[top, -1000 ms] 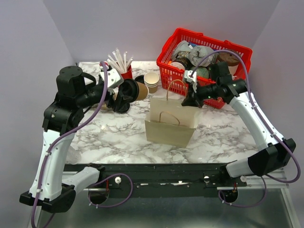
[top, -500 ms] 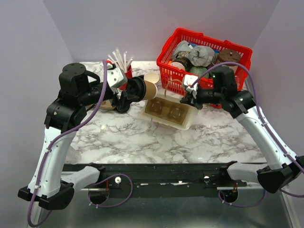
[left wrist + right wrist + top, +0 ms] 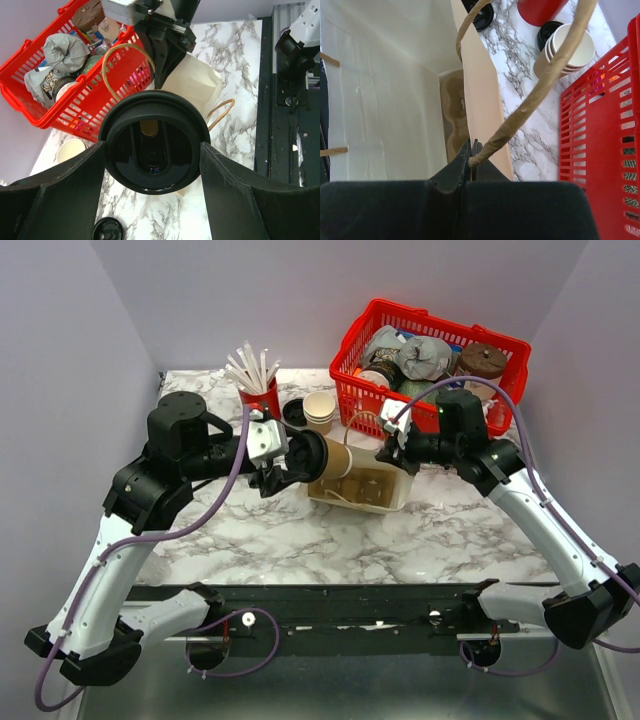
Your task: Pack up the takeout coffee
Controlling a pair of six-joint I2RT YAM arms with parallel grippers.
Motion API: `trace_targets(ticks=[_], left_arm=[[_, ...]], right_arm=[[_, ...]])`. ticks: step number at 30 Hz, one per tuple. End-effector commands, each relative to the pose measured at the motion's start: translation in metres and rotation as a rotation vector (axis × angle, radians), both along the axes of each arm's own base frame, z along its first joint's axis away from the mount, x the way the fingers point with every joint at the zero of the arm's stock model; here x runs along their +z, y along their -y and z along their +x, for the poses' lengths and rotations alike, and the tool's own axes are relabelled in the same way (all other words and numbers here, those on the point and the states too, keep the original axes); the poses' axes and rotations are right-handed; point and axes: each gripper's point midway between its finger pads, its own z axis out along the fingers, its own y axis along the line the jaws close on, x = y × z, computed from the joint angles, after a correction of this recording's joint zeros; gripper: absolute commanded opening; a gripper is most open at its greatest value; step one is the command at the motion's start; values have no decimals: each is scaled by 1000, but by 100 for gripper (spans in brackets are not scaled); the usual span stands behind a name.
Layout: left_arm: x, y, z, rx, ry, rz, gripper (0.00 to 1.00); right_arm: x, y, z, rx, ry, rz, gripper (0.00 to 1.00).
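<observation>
The takeout coffee (image 3: 337, 461) is a brown paper cup with a black lid (image 3: 154, 147). My left gripper (image 3: 300, 458) is shut on it and holds it sideways above the table. Both fingers (image 3: 65, 195) press the lid's rim. The cup's base points at the mouth of the pale paper bag (image 3: 365, 487), which is tilted with its mouth toward the top camera. My right gripper (image 3: 472, 150) is shut on the bag's upper edge where a twisted paper handle (image 3: 540, 85) joins it. A brown cup carrier (image 3: 452, 115) shows at the bag's bottom.
A red basket (image 3: 430, 360) full of wrapped items stands at the back right, just behind the right gripper. Behind the bag stand nested cream cups (image 3: 319, 412), a red cup of white straws (image 3: 262, 395) and a loose black lid (image 3: 293, 410).
The bag has gone from upright to tilted, its mouth now toward the top camera. My left gripper has carried the coffee rightward to the bag's mouth. My right gripper kept its hold on the bag's edge.
</observation>
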Motion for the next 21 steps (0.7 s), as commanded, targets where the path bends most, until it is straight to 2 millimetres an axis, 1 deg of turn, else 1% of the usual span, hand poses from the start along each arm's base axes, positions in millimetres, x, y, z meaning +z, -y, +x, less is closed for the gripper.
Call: trace_targets(ticks=[1, 3, 4, 9, 11, 12, 13, 14, 19, 21], left_arm=[[-7, 3, 2, -22, 56, 37, 0], [-8, 6, 2, -44, 86, 59, 0], [-16, 8, 5, -53, 71, 83, 0], [-27, 19, 12, -107, 95, 133, 0], [-35, 25, 16, -132, 98, 161, 0], [-34, 27, 17, -143, 107, 168, 0], [-39, 28, 16, -163, 104, 187, 0], [-44, 32, 19, -174, 94, 200, 0], [-53, 44, 24, -209, 75, 220, 0], [-60, 49, 28, -223, 73, 236, 0]], right_arm=[[20, -3, 9, -50, 19, 44, 0], [23, -5, 12, -62, 19, 54, 1], [27, -5, 14, -69, 25, 61, 1], [35, -7, 17, -72, 31, 76, 1], [35, -8, 18, -71, 29, 76, 1], [35, -8, 18, -73, 29, 76, 1], [35, -9, 17, -69, 31, 75, 0], [35, -8, 17, -69, 29, 75, 1], [36, -8, 15, -51, 49, 64, 1], [36, -7, 14, -47, 60, 60, 0]])
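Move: The paper bag's open mouth lies about 11 cm right of the left hand, 3 cm ahead and some 15 cm below; from the right hand, about 5 cm left, 6 cm back and 2 cm lower. From the left hand, the stacked paper cups stand roughly 33 cm ahead, 2 cm right and 35 cm below, and the red basket about 36 cm ahead, 29 cm right and 28 cm below. Left lowers the gripped coffee about 6 cm, also right and forward, towards the bag's mouth; right, still pinching its rim, rises 2 cm. ##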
